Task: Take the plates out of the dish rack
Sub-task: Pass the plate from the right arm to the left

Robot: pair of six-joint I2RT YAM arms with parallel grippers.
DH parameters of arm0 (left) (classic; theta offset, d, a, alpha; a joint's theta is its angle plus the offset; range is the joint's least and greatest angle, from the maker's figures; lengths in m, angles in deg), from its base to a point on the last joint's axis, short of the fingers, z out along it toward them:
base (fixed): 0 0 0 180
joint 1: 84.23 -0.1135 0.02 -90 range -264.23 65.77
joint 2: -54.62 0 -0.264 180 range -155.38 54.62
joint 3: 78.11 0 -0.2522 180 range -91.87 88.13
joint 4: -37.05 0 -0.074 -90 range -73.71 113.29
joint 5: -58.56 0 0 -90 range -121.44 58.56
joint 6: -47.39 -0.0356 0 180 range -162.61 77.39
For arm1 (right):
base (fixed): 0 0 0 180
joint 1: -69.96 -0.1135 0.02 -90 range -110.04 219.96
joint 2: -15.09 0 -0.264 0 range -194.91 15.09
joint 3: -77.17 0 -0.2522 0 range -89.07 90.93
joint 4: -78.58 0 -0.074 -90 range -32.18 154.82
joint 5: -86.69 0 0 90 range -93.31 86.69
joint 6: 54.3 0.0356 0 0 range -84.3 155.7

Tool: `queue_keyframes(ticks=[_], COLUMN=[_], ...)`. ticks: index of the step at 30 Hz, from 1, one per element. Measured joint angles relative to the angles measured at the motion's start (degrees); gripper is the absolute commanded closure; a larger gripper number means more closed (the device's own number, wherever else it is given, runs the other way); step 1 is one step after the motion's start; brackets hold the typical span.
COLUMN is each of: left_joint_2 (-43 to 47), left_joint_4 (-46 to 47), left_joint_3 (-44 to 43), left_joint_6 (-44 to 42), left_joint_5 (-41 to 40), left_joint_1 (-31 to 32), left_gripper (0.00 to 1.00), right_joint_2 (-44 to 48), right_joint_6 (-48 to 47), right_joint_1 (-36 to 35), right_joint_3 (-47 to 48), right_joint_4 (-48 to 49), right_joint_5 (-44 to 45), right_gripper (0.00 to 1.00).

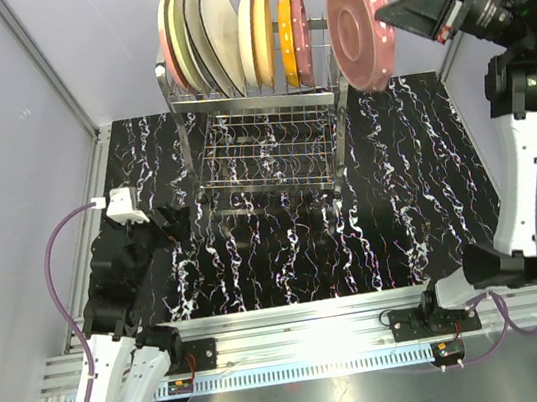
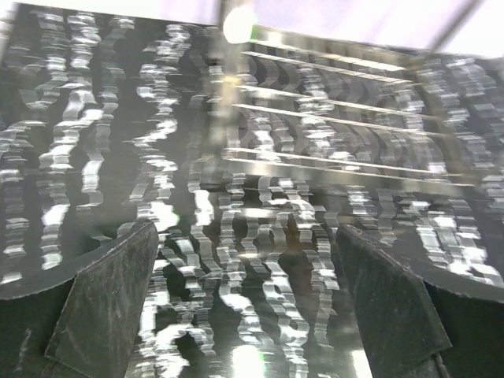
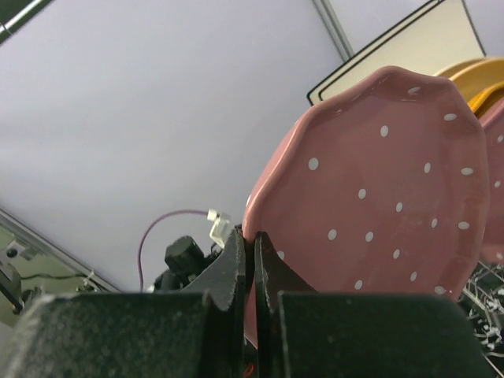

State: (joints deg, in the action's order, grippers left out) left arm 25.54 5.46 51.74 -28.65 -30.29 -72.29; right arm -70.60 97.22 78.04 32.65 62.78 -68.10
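The chrome wire dish rack (image 1: 257, 112) stands at the back of the table, and several plates (image 1: 254, 36) stand upright in its top tier: pink-and-cream, cream, orange and maroon. My right gripper (image 1: 389, 17) is shut on the rim of a pink plate with white dots (image 1: 361, 25), holding it upright in the air just right of the rack. In the right wrist view the fingertips (image 3: 239, 250) pinch that plate (image 3: 386, 197) at its lower left edge. My left gripper (image 1: 173, 221) hovers low over the mat, front left of the rack, open and empty (image 2: 252, 307).
A black marbled mat (image 1: 420, 199) covers the table. The rack's lower wire shelf (image 2: 339, 118) lies ahead of the left gripper. A cream square plate (image 3: 409, 55) and an orange plate (image 3: 482, 79) show behind the held one. Grey walls close in the left and back sides.
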Motion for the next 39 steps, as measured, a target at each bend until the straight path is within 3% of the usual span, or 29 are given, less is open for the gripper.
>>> queue_keyframes(ticks=[10,19,27,33,39], left_joint_2=[-2.0,-7.4,-14.6,-22.8,-33.1], left_joint_4=[6.3,11.6,8.9,5.4,-0.1], left_joint_3=[-4.8,-7.0,-13.2,-20.7,-27.8], left_joint_6=[25.3,48.2,58.2,62.2,65.0], left_joint_5=[17.1,25.7,24.5,19.2,15.3], left_joint_1=[0.0,0.5,11.3,21.5,27.6], left_gripper=[0.01,0.01,0.01,0.01,0.01], right_joint_2=[10.6,20.0,21.2,22.8,23.6], right_joint_6=[-17.6,-23.4,-31.8,-43.4,-50.1], right_joint_1=[0.1,0.1,-1.9,-11.4,-16.7], right_joint_3=[-5.1,-20.0,-29.9,-36.3,-43.3], right_joint_4=[-17.7,-21.9,-28.0,-36.9,-41.2], right_joint_5=[-2.9,-7.2,-7.0,-1.2,2.1], right_gripper=[1.0,1.0,1.0,1.0,1.0])
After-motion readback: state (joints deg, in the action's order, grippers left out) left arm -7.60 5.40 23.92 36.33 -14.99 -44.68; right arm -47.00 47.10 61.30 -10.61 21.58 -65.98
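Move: The pink plate, pinched by its rim in my right hand, has its middle about 5 cm ahead, 4 cm left and 7 cm below that hand; my left gripper, where it is going, is some 42 cm left, 4 cm back and 37 cm lower. Farther out by about 18 cm, and roughly 17 cm lower, stand the remaining pink plate, 9 cm left, and the orange plate, 12 cm left. From my left hand the held plate is about 38 cm right, 9 cm ahead and 30 cm higher. I bring both hands together in front of the rack. My right hand keeps its pinch on the plate's rim and draws back, then sinks about 25 cm, drifting left at the end and turning some 30 degrees. My open left hand rises, sweeps about 23 cm right towards the plate and swings round until its fingers point rightward at the plate's underside. ##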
